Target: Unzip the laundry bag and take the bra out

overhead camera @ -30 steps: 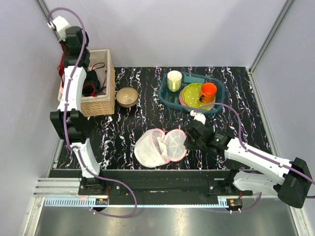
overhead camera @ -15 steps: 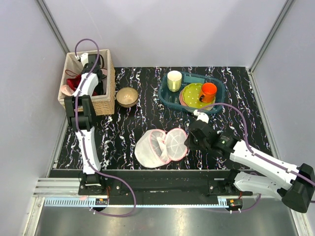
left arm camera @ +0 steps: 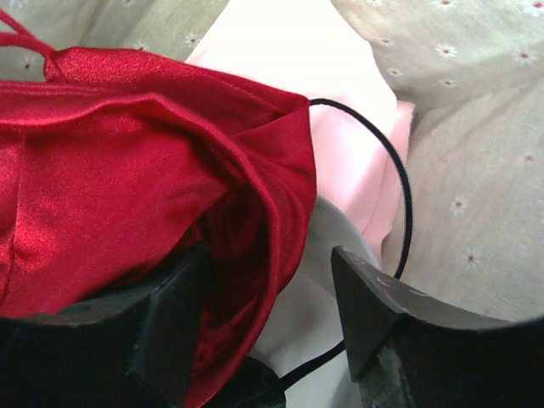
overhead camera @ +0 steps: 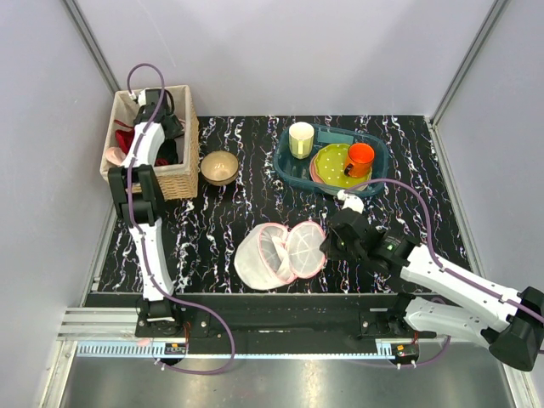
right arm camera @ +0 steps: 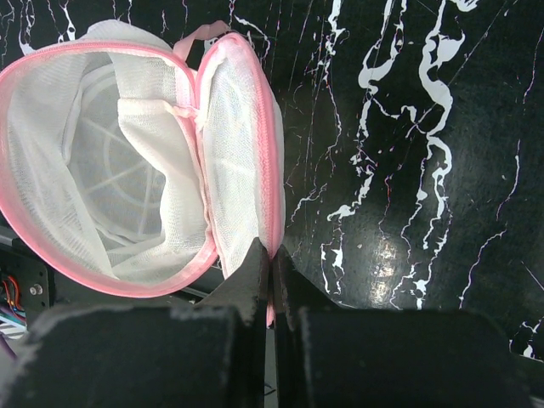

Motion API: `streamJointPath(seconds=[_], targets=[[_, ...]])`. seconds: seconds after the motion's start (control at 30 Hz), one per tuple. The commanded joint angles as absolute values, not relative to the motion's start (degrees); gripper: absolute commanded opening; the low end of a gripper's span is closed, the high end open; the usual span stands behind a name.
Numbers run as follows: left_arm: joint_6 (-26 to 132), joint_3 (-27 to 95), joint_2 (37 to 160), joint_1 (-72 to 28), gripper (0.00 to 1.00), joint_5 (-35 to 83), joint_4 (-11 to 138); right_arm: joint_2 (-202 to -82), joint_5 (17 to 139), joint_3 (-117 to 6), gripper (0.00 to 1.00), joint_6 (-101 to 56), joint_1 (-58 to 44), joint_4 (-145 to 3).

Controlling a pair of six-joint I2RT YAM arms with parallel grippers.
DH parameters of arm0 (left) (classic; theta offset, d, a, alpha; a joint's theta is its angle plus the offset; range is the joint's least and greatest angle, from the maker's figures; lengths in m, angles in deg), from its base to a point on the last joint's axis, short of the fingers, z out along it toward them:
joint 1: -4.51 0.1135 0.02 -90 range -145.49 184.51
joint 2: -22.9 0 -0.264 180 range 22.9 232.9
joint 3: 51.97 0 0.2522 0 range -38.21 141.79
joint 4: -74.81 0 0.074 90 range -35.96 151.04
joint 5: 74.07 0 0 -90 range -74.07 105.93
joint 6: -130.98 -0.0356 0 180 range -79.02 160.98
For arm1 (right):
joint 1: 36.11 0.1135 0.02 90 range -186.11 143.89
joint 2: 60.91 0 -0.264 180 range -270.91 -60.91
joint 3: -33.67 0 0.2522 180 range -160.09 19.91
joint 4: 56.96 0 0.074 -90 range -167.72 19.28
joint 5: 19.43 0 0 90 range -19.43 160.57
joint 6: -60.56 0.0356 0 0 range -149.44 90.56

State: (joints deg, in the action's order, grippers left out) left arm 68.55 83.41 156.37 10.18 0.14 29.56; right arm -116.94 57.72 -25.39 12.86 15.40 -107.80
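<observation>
The laundry bag (overhead camera: 276, 253) lies unzipped on the black table, its white mesh lid folded to the right, and the inside (right arm camera: 127, 187) shows only mesh. My right gripper (right arm camera: 272, 251) is shut on the pink zipper trim at the lid's edge, seen from above at the bag's right side (overhead camera: 325, 244). The dark red bra (left arm camera: 127, 170) lies in the wicker basket (overhead camera: 183, 174). My left gripper (left arm camera: 270, 255) is down inside the basket (overhead camera: 164, 126) with its jaws apart. The bra's fabric drapes against the left finger (left arm camera: 170, 306).
In the basket lie a pale pink cloth (left arm camera: 340, 127), a floral liner (left arm camera: 476, 212) and a thin black cord (left arm camera: 404, 212). A brown bowl (overhead camera: 219, 167) stands beside the basket. The blue tray (overhead camera: 289, 166) holds a cream cup (overhead camera: 301, 138), green plate (overhead camera: 330, 163) and orange mug (overhead camera: 359, 157).
My left arm came down from above the basket into it with the bra, and its jaws have just opened. My right gripper stayed in place, still holding the bag's trim.
</observation>
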Motion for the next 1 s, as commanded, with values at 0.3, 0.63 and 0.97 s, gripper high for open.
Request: streamJointPath(seconds=[0.3, 0.63, 0.97], targets=[[68.1, 82.7, 138.6, 9.1, 0.89, 8.1, 25.2, -114.6, 57.6, -25.4, 0.00, 13.6, 15.7, -106.7], [71.4, 63.0, 116.0, 1.4, 0.99, 1.9, 26.8, -112.7, 50.1, -31.1, 0.00, 11.1, 15.7, -113.1], [74.0, 36.9, 95.2, -16.3, 0.99, -1.1, 32.9, -107.0, 31.1, -36.3, 0.04, 17.5, 7.2, -131.2]])
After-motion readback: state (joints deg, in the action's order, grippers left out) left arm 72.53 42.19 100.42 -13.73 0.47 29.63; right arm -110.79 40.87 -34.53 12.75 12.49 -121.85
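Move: From the left hand, the held laundry bag lies about 43 cm back, 41 cm to the right and slightly lower. The red bra is roughly 5 cm back, 2 cm left and 3 cm below; the bowl is some 16 cm back, 24 cm right. From the right hand, the bag's middle is level with it, about 12 cm left and 5 cm down; the teal tray is some 27 cm ahead, 4 cm right. Left hand opens wide, rises 20 cm, then sweeps back-right towards the bag, which the right lifts 6 cm rightward. ##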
